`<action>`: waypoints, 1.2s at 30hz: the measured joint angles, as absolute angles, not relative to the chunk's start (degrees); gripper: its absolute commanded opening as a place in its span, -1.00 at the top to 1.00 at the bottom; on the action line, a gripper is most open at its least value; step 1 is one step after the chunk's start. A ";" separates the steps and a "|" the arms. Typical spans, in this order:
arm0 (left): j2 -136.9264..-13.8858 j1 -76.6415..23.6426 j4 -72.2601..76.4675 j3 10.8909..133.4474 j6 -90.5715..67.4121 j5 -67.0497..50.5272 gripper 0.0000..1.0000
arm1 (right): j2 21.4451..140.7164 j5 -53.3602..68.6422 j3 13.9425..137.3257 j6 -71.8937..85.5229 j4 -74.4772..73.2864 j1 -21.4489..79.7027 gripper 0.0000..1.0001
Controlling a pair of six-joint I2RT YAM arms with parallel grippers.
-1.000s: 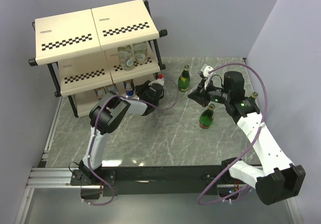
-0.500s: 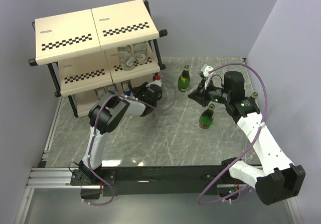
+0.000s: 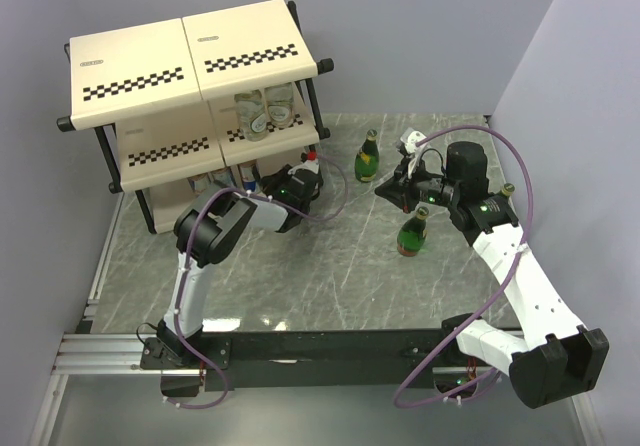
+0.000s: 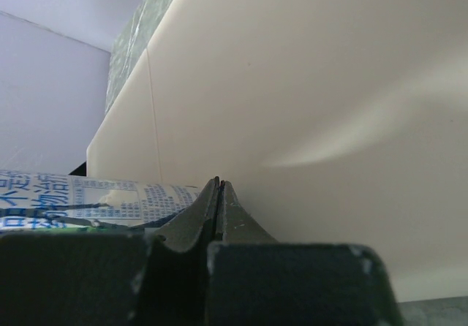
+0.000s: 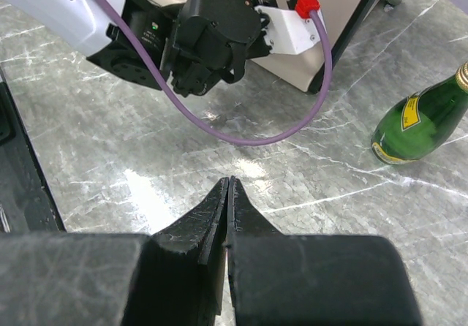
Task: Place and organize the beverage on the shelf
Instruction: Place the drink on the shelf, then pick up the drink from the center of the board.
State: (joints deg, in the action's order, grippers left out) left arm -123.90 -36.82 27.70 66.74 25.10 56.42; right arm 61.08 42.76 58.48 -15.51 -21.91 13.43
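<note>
The shelf (image 3: 190, 61) stands at the back left. Two short clear bottles (image 3: 265, 112) sit on its middle tier, and blue-silver cans (image 3: 245, 176) stand on the bottom tier. My left gripper (image 3: 262, 182) is shut and empty, reaching in at the bottom tier. In the left wrist view its tips (image 4: 219, 185) lie along the cream panel (image 4: 329, 85), with a can (image 4: 73, 203) just to the left. Green bottles stand on the table: one (image 3: 368, 158) near the shelf, one (image 3: 412, 232) below my right gripper (image 3: 385, 192), which hovers shut and empty.
A third gold cap (image 3: 508, 188) shows behind the right arm. In the right wrist view the left wrist (image 5: 208, 37) and its purple cable (image 5: 256, 136) lie ahead, with a green bottle (image 5: 420, 125) to the right. Grey walls close in on three sides.
My left wrist has slid left, deeper into the bottom tier, and the can beside it now shows further in. The right arm has not moved.
</note>
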 measured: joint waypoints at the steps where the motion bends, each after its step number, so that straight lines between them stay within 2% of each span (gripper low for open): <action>1: -123.63 -36.84 27.49 66.74 24.82 56.38 0.99 | 61.08 42.76 58.48 -15.51 -21.91 13.43 0.88; 11: -117.99 -39.27 26.81 65.52 23.53 55.20 0.91 | 61.08 42.76 58.48 -15.51 -21.91 13.21 0.88; 16: -114.85 -41.87 26.28 63.24 22.70 54.22 0.77 | 61.04 42.74 58.48 -15.51 -21.93 13.08 0.88; 20: -112.38 -44.31 23.90 60.73 20.88 53.34 0.56 | 60.86 42.74 58.48 -15.55 -22.00 12.95 0.88; 23: -109.82 -46.44 20.25 59.27 17.65 51.53 0.11 | 60.49 42.48 58.48 -16.10 -22.68 12.78 0.78; 24: -108.62 -47.18 18.61 58.81 16.56 50.81 -0.03 | 60.14 42.06 58.48 -16.43 -23.09 12.73 0.72; 25: -107.02 -48.07 17.06 58.15 15.07 50.02 -0.14 | 59.59 41.47 58.50 -16.67 -23.64 12.69 0.56; 27: -103.20 -49.80 13.37 57.01 12.14 47.81 -0.60 | 57.98 39.81 58.52 -17.47 -24.23 12.45 0.29; 28: -100.79 -50.59 11.25 56.47 10.07 46.06 -0.84 | 56.49 38.54 59.00 -18.09 -25.23 12.27 0.00; 29: -98.87 -51.05 9.96 56.10 8.62 44.77 -0.84 | 55.86 38.22 59.31 -18.46 -25.41 12.01 -0.14; 30: -95.83 -51.53 8.34 55.37 6.50 42.57 -0.99 | 54.81 37.67 60.29 -19.14 -26.35 11.57 -0.27; 31: -92.71 -51.66 6.87 54.41 4.95 40.69 -0.99 | 54.02 37.43 61.65 -19.46 -27.27 10.87 -0.51; 34: -80.99 -51.62 3.92 50.85 0.16 34.81 -0.99 | 53.10 38.15 66.24 -21.50 -30.02 6.96 -0.73; 36: -73.71 -51.37 3.14 49.10 -2.92 30.61 -0.99 | 53.41 39.38 69.19 -24.16 -33.17 3.84 -0.76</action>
State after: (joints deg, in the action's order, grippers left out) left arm -73.71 -51.37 3.14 49.10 -2.92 30.61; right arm 53.41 39.38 69.19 -24.16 -33.17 3.84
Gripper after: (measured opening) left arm 0.995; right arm 0.864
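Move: The last can pushed in stands on the bottom shelf about 4 cm to the left of the left hand's shut fingertips, level with them, its middle some 3 cm higher. The next can is roughly 9 cm left and 1 cm nearer. The back green bottle is some 27 cm right, level; the front green bottle about 32 cm right and 22 cm back. From the right hand that front bottle lies about 9 cm right, 4 cm back, 17 cm below. Up a few centimetres, then back and to the right, the left hand comes free of the can's side and draws out of the shelf, speeding up to about 16 cm back and 15 cm up; its wrist rolls left side down and swings clockwise as the fingers spread wide. Late on, the right hand lifts some 8 cm and shifts 6 cm right, tipping down and opening, to nearly above the front green bottle. ##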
